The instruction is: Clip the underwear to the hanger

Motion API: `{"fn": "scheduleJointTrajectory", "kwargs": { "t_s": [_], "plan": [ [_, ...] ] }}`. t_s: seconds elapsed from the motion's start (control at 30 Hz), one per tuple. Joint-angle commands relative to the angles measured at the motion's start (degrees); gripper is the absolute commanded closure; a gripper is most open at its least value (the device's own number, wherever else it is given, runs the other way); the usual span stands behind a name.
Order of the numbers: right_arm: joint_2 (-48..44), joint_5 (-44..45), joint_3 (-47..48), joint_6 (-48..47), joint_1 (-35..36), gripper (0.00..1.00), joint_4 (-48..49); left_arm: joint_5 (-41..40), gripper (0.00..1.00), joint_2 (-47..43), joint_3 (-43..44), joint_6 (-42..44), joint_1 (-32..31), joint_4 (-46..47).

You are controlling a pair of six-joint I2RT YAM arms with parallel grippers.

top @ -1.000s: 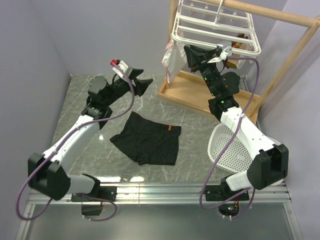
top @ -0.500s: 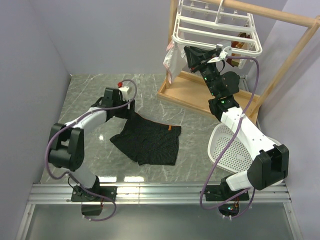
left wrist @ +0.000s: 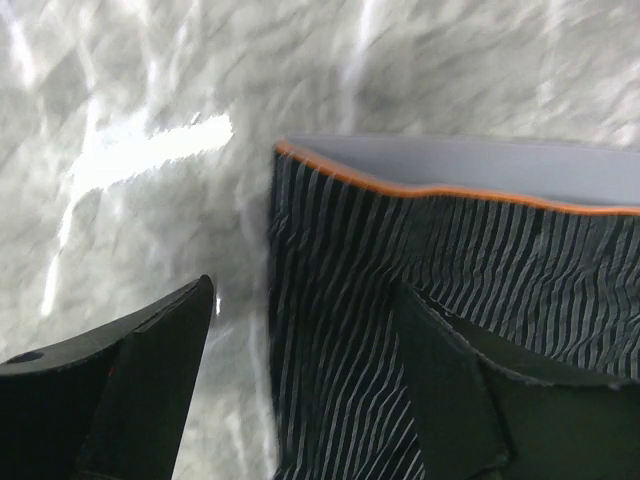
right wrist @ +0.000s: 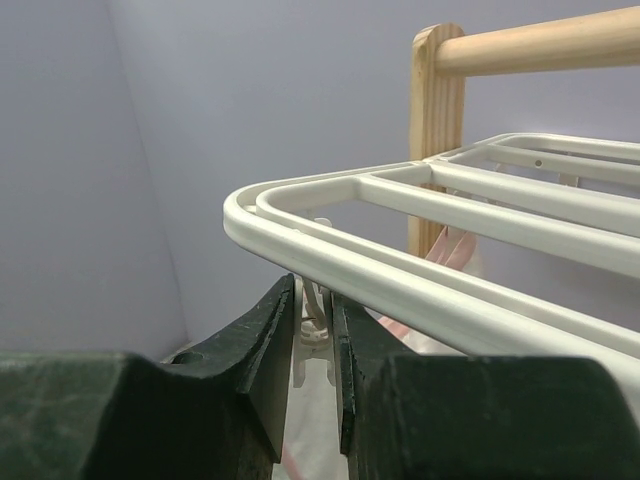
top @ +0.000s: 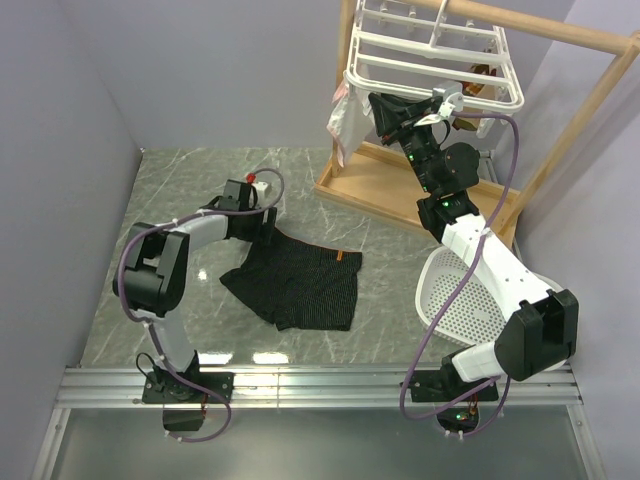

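Note:
The black striped underwear (top: 295, 280) with orange trim lies flat on the marble table. In the left wrist view its orange-edged waistband corner (left wrist: 330, 175) lies just ahead of my fingers. My left gripper (top: 265, 222) is open and low at that corner, one finger on bare table, the other over the fabric (left wrist: 400, 290). The white hanger (top: 430, 70) hangs from the wooden frame. My right gripper (top: 383, 112) is under its front-left edge, shut on a small white clip (right wrist: 316, 315) below the hanger's rim (right wrist: 330, 245).
The wooden frame with tray base (top: 400, 190) stands at the back right. A whitish pouch with red edging (top: 342, 125) hangs at the hanger's left corner. A white perforated basket (top: 465, 300) sits at the right. Purple walls close in left and back.
My left arm swung down and in from high over the table to the underwear's top-left corner. The right arm stayed at the clip.

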Motion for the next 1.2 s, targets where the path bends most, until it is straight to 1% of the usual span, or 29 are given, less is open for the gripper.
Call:
{"fn": "scheduleJointTrajectory", "kwargs": {
  "t_s": [0.0,0.2,0.3,0.33,0.4,0.43,0.5,0.53,0.57,0.6,0.63,0.67,0.73,0.8,0.83,0.9,1.03,1.17],
  "plan": [
    [-1.43,1.69,1.27,-0.39,-0.21,1.0,1.53,-1.22,0.21,1.7,2.26,-0.23,-2.11,2.78],
    [-1.61,1.87,1.0,-0.65,-0.21,1.0,1.53,-1.66,0.23,4.87,4.45,-1.29,-4.13,2.18],
    [-1.87,1.95,0.83,-0.83,-0.29,1.0,1.53,-1.23,0.4,6.89,6.38,-1.29,-4.31,-0.11],
    [-1.96,2.13,0.74,-0.91,-0.29,1.0,1.53,-0.88,0.52,7.76,7.17,-0.5,-4.4,-0.81],
    [-2.05,2.13,0.65,-1.0,-0.21,1.0,1.53,0.26,0.66,8.47,7.88,-0.14,-4.4,-2.74],
    [-2.13,2.04,0.48,-1.09,-0.21,1.0,1.53,1.14,0.77,8.65,8.23,0.64,-4.4,-3.1],
    [-2.22,2.13,0.39,-1.18,-0.21,1.0,1.53,3.16,0.86,7.34,7.62,1.26,-4.31,-1.54],
    [-2.22,2.13,0.39,-1.09,-0.21,1.0,1.44,4.48,0.95,6.2,6.4,2.13,-4.4,0.22],
    [-2.22,2.22,0.39,-1.09,-0.29,1.0,1.44,5.62,0.97,3.06,5.52,2.93,-4.49,2.24],
    [-2.4,2.13,0.39,-0.92,-0.29,1.0,1.44,7.11,0.99,1.29,4.64,3.37,-5.01,4.34],
    [-2.31,1.96,0.3,-0.74,-0.21,1.0,1.35,9.56,1.0,-2.56,2.98,5.98,-5.01,9.5],
    [-2.31,1.95,0.3,-0.56,-0.21,1.0,1.44,11.24,1.0,-4.51,2.0,6.36,-5.1,11.55],
    [-2.14,1.87,0.47,-0.21,-0.21,1.0,1.44,16.16,1.0,-9.34,-0.98,7.67,-6.06,21.71],
    [-1.96,1.87,0.65,0.05,-0.29,1.0,1.26,18.72,1.0,-11.12,-1.96,7.77,-7.29,26.76],
    [-1.87,1.78,1.0,0.23,-0.29,1.0,1.18,20.47,1.0,-11.56,-1.44,6.81,-7.65,28.34],
    [-1.78,1.6,1.27,0.58,-0.21,1.0,0.91,20.92,1.0,-11.3,0.23,5.93,-9.22,30.82],
    [-1.96,1.25,1.36,1.11,-0.21,1.0,0.47,19.87,1.0,-9.99,5.23,4.52,-11.51,34.24],
    [-2.22,0.55,0.92,2.07,-0.29,1.0,0.12,19.25,1.0,-10.07,7.17,4.69,-13.8,38.81]
  ]
}}
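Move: The underwear's left waistband corner lies about 4 cm ahead and 4 cm to the right of my left hand, some 1 cm lower. The orange tag near the waistband's other end is about 19 cm right and 3 cm back. The wooden tray's nearest corner stands roughly 12 cm ahead and 14 cm right. From my right hand, still on the hanger's clip, that waistband corner is about 22 cm left, 3 cm ahead and 47 cm below. I slide my open left hand low to the right and forward, about 5 cm, onto the underwear's waistband near its left corner and pinch it shut between my fingers. Then I lift it some 20 cm and carry it farther right towards the hanger, swinging my fingers up from pointing steeply down to nearly level and turning them clockwise. My right hand stays put, keeping its grip on the clip. ##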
